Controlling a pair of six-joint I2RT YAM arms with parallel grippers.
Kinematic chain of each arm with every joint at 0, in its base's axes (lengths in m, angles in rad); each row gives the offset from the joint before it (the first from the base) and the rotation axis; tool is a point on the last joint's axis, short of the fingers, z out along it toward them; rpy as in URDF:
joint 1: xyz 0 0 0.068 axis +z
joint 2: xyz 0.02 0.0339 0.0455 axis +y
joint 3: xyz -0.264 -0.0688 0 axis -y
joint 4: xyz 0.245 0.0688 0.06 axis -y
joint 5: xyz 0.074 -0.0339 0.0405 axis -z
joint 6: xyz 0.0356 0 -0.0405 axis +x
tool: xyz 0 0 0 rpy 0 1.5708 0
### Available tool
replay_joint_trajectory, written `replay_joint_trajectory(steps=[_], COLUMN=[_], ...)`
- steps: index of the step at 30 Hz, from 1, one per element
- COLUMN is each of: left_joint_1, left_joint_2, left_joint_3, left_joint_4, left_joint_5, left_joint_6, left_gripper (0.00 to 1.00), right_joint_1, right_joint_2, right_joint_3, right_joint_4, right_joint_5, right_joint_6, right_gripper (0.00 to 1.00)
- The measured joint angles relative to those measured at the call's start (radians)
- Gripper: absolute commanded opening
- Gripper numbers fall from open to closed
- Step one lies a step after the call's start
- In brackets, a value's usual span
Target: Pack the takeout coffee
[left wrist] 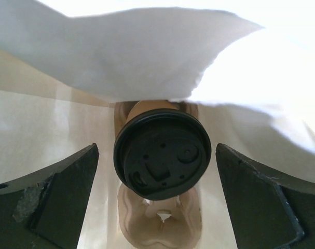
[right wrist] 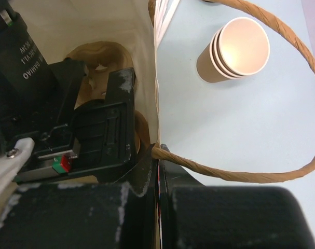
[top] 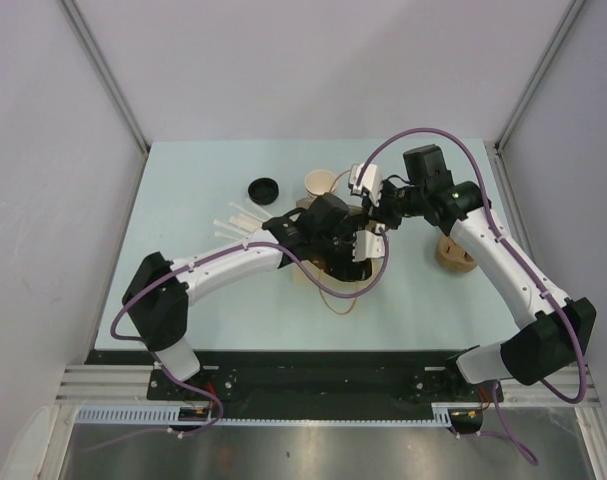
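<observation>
The takeout coffee (left wrist: 162, 153), a brown cup with a black lid, stands in a pulp cup carrier (left wrist: 160, 223) inside the paper bag (left wrist: 43, 129). My left gripper (left wrist: 157, 150) is down in the bag and open. Its fingers (left wrist: 58, 197) stand on either side of the lid, apart from it. In the top view the left gripper (top: 348, 245) hides the cup. My right gripper (right wrist: 158, 155) is shut on the bag's rim (right wrist: 156, 78), beside the twisted paper handle (right wrist: 240, 174), and holds the mouth open. It also shows in the top view (top: 375, 222).
A stack of lidless brown cups (top: 321, 183) and a loose black lid (top: 264, 189) lie behind the bag. White sticks (top: 233, 222) lie at the left. A brown pulp piece (top: 455, 253) sits under the right arm. In the left wrist view the bag's own wall shows above the cup.
</observation>
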Motion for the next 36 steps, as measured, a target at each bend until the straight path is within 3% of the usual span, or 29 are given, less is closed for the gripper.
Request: replay_joint_trajectory(steps=[13,23,36], left_joint_1=[0.026,0.05,0.051], left_joint_2=[-0.017,-0.046,-0.087], left_joint_3=[0.06,0.198,0.185], left_joint_4=[-0.1,-0.143,-0.16], left_joint_5=[0.027,0.044,0.044], left_joint_6=[0.0,-0.059,-0.08], left_gripper=[1.0,0.99,1.0], right_joint_1=[-0.01,-0.024,-0.025], right_joint_2=[0.003,0.01,0.013], right_joint_3=[0.002,0.001,0.002], right_joint_4=[-0.015,-0.04,-0.045], right_joint_5=[-0.02,-0.017,-0.035], right_joint_6=[0.016,-0.016,-0.044], right_gripper=[0.0,0.0,0.0])
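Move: The left hand is inside the paper bag, wide open and empty. The lidded cup stands in its carrier about 8 cm below that hand and some 3 cm to its right. The carrier's empty well is about 5 cm to the hand's left and 12 cm down. The cup stack outside is roughly 22 cm ahead, 3 cm left and 11 cm lower. From the right hand, pinching the bag's rim, the lidded cup lies about 6 cm back, 3 cm left and 16 cm below. Upward, away from the lidded cup, the left hand draws back towards the bag's mouth by some 9 cm: slowly at first, then a quick lift that stops and holds near the top. Its fingers stay wide open, with only a slight wrist turn. The right hand keeps its pinch on the rim, sinking barely 1 cm. ##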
